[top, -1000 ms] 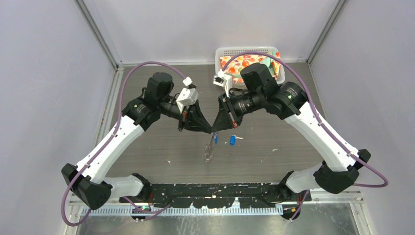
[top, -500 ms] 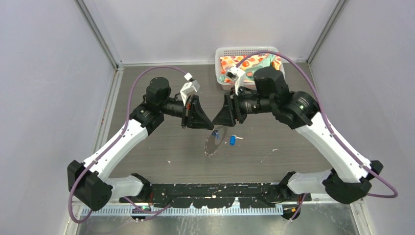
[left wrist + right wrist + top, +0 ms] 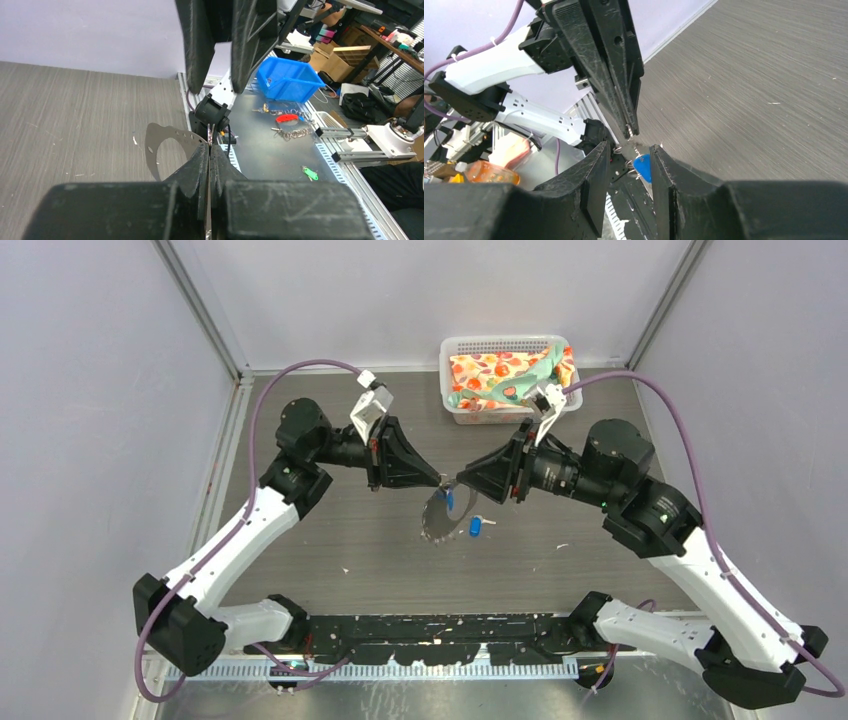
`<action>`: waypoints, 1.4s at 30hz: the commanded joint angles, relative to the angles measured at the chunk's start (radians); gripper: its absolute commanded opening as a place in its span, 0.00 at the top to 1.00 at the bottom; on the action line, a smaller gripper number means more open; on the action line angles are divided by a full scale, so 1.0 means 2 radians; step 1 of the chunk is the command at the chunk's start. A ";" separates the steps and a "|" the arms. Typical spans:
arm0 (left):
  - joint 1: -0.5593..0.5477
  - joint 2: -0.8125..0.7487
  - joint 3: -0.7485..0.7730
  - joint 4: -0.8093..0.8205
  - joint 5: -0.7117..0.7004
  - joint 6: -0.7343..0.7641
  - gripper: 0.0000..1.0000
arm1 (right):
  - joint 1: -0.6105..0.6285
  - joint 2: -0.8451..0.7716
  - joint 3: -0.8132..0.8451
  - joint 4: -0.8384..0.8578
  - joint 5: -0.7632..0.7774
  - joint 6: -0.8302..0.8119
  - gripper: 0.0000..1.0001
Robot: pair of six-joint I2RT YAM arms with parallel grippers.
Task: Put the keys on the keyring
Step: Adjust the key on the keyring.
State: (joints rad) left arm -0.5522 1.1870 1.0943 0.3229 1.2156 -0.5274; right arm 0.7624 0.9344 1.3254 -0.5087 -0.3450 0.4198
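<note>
My left gripper [image 3: 436,481] is shut on the edge of the keyring [image 3: 436,517], a thin grey toothed loop hanging high above the table. In the left wrist view the keyring [image 3: 152,145] spreads left from the closed tips [image 3: 209,146]. One blue-headed key [image 3: 450,499] hangs at the ring beside my right gripper [image 3: 462,483]. In the right wrist view this key [image 3: 642,167] sits between the open jaws [image 3: 629,146], close against the right finger, with small wire coils beside it. A second blue key [image 3: 474,527] lies on the table just right of the ring.
A white basket [image 3: 500,343] holding a flowered cloth [image 3: 500,372] stands at the back of the table, behind the right arm. Grey walls close in the left, right and back sides. A blue bin [image 3: 287,80] stands off the table.
The right gripper has opened and let go of the blue key. Both arms have moved a little up and back, the right one most. The keyring has turned from edge-on to showing its loop.
</note>
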 commanded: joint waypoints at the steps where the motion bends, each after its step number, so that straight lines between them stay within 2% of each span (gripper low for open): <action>1: 0.000 -0.019 0.010 0.057 -0.023 -0.021 1.00 | -0.001 -0.002 -0.033 0.094 0.000 0.044 0.60; 6: 0.000 -0.015 0.015 0.065 -0.051 -0.028 1.00 | -0.001 -0.007 -0.061 0.140 0.000 0.072 0.55; 15: -0.003 -0.015 0.015 0.070 -0.054 -0.037 1.00 | -0.001 -0.012 -0.077 0.167 0.015 0.077 0.57; 24: -0.003 -0.017 0.016 0.063 -0.065 -0.043 1.00 | -0.001 0.000 -0.075 0.172 -0.001 0.080 0.77; 29: -0.003 -0.017 0.017 0.064 -0.067 -0.043 1.00 | -0.001 0.004 -0.069 0.164 -0.009 0.077 0.83; 33: -0.003 -0.016 0.017 0.060 -0.064 -0.041 1.00 | -0.001 0.007 -0.060 0.148 -0.012 0.069 0.98; 37: -0.005 -0.012 0.017 0.038 -0.062 -0.033 0.99 | -0.001 0.016 -0.029 0.095 -0.008 0.045 0.99; 38: -0.005 -0.011 0.016 0.030 -0.057 -0.029 0.94 | -0.002 0.021 -0.016 0.069 -0.006 0.036 0.99; 40: -0.005 -0.008 0.015 0.017 -0.040 -0.020 0.74 | -0.001 0.035 0.014 0.018 -0.002 0.015 0.99; 42: -0.005 -0.005 0.014 0.007 -0.018 -0.013 0.63 | -0.001 0.052 0.047 -0.029 -0.003 0.001 0.99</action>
State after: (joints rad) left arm -0.5571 1.1770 1.0943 0.3622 1.1099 -0.5865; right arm 0.7616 0.9977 1.2907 -0.3843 -0.3523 0.5018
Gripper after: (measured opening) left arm 0.294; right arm 0.026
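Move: A small wire ring, with the keyring plate and blue key hanging from it, is still pinched in the left fingers and pokes out about 1 cm to the right of the left hand point. From the open right hand, that ring lies some 3 cm to the left, about level fore and aft, and roughly 2 cm lower. The blue key hangs about 4 cm straight below the ring. The plate's middle is some 7 cm below the ring and 1 cm nearer the base. The right fingers shut on the small wire ring at the left fingertips, after the hand comes in about 2 cm leftward and 1.5 cm forward, dipping and rising again on the way with a slight roll. The left hand lifts the ring about 2 cm and eases forward 1 cm, holds it there, then opens and lets go just after the right hand has pinched. ##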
